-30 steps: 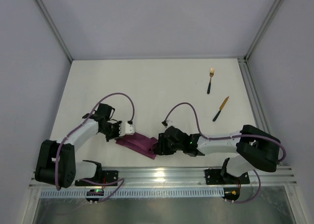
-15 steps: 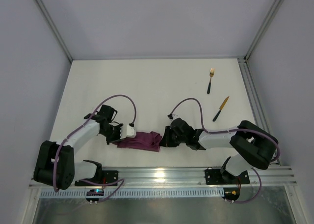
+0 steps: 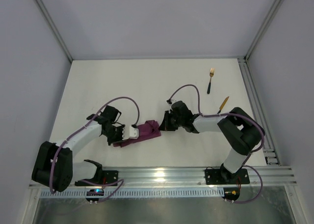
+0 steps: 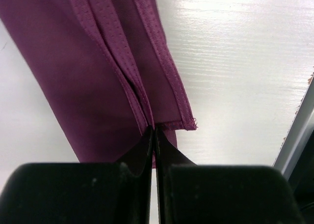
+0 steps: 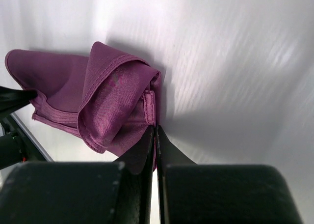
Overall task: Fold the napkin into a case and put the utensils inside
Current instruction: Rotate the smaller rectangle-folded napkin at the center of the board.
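Note:
The magenta-purple napkin [image 3: 143, 132] lies folded and bunched near the table's front, between the two arms. My left gripper [image 3: 128, 132] is shut on its left hemmed edge [image 4: 147, 117]. My right gripper [image 3: 163, 123] is shut on the napkin's right corner [image 5: 149, 108], where the cloth humps up. The utensils lie apart at the far right: a gold fork [image 3: 210, 80] with a dark handle, and a gold-bladed knife [image 3: 221, 108] below it.
A metal rail [image 3: 255, 106] runs along the table's right side, close to the knife. The aluminium base rail [image 3: 162, 175] borders the near edge. Purple cables [image 3: 186, 94] loop above both wrists.
The right gripper has shut on the napkin's right end and drawn it away from the near edge. The cloth stayed bunched. The left gripper kept its grip.

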Motion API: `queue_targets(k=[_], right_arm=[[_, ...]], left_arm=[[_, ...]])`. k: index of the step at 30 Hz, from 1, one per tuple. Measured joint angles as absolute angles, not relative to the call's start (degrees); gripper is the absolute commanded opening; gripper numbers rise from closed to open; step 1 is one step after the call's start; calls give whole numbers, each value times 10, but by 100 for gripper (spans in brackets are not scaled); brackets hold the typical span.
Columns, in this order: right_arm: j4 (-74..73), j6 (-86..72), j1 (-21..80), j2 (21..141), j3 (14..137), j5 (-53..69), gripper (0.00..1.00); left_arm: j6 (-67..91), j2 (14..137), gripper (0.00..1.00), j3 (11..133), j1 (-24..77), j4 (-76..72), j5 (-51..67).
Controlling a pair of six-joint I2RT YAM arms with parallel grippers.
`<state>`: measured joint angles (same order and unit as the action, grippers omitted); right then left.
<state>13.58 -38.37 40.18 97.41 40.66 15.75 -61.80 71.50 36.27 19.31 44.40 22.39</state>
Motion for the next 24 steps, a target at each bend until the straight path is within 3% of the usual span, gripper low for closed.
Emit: queue_targets(k=[11, 13, 19, 24], right_arm=[[89, -327, 373, 1015, 475, 171, 4], [74, -315, 369, 1018, 486, 171, 9], [24, -276, 368, 997, 500, 148, 37], [-21, -252, 379, 933, 503, 121, 43]], left_arm=[[-597, 715, 0, 354, 247, 430, 172], [-596, 715, 0, 354, 247, 429, 172], [-585, 715, 0, 354, 247, 427, 173], [-575, 715, 0, 354, 247, 425, 172]])
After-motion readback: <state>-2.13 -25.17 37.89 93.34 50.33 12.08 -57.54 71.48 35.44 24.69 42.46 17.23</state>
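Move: The right gripper already pinches the right end of the folded napkin near the board. The napkin's middle lies about 11 cm to its left and 3 cm back, barely below the fingertips; the turned-over flap is roughly 5 cm left and 2 cm ahead, the knife some 29 cm right and 10 cm ahead. From the left gripper, shut on the other end, the napkin's middle is about 12 cm right and 4 cm ahead. Keep the napkin's left end pinched in the left gripper as a pivot, and drag its right end forward about 3.5 cm with the right gripper, low over the board. Then open the right fingers to nearly half, let go of the cloth and lift clear about 4 cm, easing slightly right as the wrist tilts some 10 degrees. ##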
